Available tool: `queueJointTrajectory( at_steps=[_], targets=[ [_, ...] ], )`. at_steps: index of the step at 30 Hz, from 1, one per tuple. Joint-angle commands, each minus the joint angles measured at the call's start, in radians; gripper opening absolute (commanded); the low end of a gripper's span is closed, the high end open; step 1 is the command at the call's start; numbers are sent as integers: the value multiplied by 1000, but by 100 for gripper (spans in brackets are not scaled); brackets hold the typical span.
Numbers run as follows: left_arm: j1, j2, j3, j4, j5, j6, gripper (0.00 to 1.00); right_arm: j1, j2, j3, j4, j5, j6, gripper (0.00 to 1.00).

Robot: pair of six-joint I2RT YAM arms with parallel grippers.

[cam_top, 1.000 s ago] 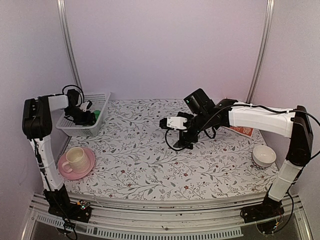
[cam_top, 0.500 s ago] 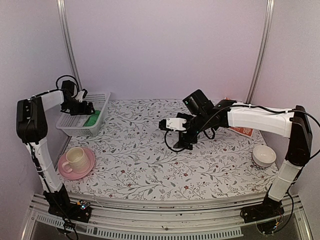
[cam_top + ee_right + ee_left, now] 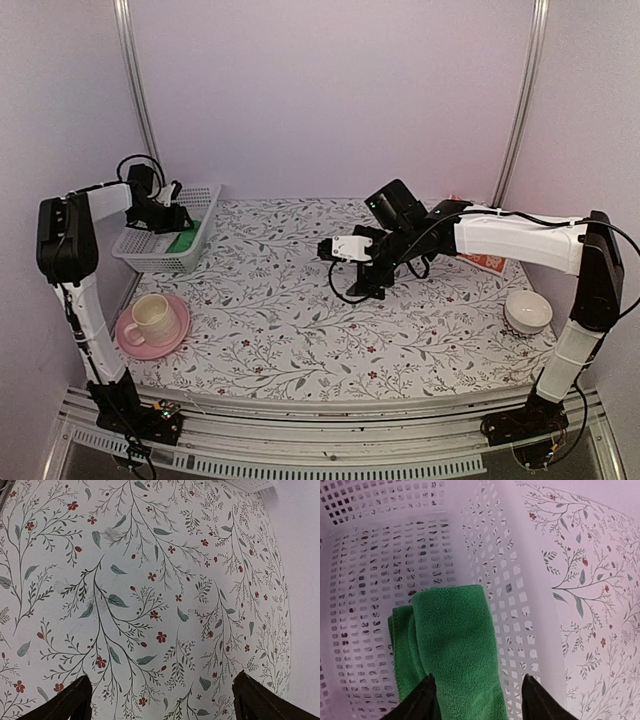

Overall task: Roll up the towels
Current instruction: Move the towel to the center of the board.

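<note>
The bright green towel lies rolled in the white mesh basket, along its right wall. From above, this green towel shows just below my left gripper. The left gripper hovers over the roll's near end, open, its jaws standing wider than the roll. The orange-red towel lies flat at the back right, mostly hidden behind the right arm. My right gripper hangs over the table's middle. It is open, with only the flowered tablecloth between its fingers.
The basket stands at the back left corner. A cream cup on a pink saucer sits at the front left. A white bowl sits at the right edge, near the right arm's upright link.
My left gripper has risen out of the basket, leaving the green towel lying there; its jaws narrowed, then began to widen. The right arm has not moved.
</note>
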Motion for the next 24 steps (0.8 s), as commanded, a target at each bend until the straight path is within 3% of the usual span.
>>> queueJointTrajectory(
  at_steps=[1,8,12,17,24],
  targets=[
    [-42,-24,13,3,-25,-32,64,6,6,-12,26,23,7,99],
    [-199,-225,-45,48,-203,-86,96,-115,-4,43,50,-38,149,99],
    [-345,-363,-132,81,-329,-132,97,-284,-56,57,53,-168,316,99],
    [-513,-570,-322,174,-454,-188,97,-448,-176,-23,66,-173,473,99],
    [-703,-820,-589,234,-564,-281,97,-491,-395,-230,122,-100,547,99]
  ],
)
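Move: The orange towel my right hand makes for lies about 34 cm to its right, 19 cm farther out and 14 cm below; the white bowl is some 40 cm to that hand's right and 6 cm nearer me. Below my left hand, about 5 cm down and barely ahead, lies the green towel; the basket around it is centred some 3 cm to that hand's left, level fore and aft, while the orange towel is about 71 cm right and level with it. I open my left fingers fully over the green towel and lift that hand out of the basket, to the right past the basket's side and then back towards me, some 15 cm up, its fingers tilting up. My open right hand swings about 19 cm right and 10 cm forward towards the orange towel, rising too and turning some 40 degrees clockwise, easing back slightly last. ##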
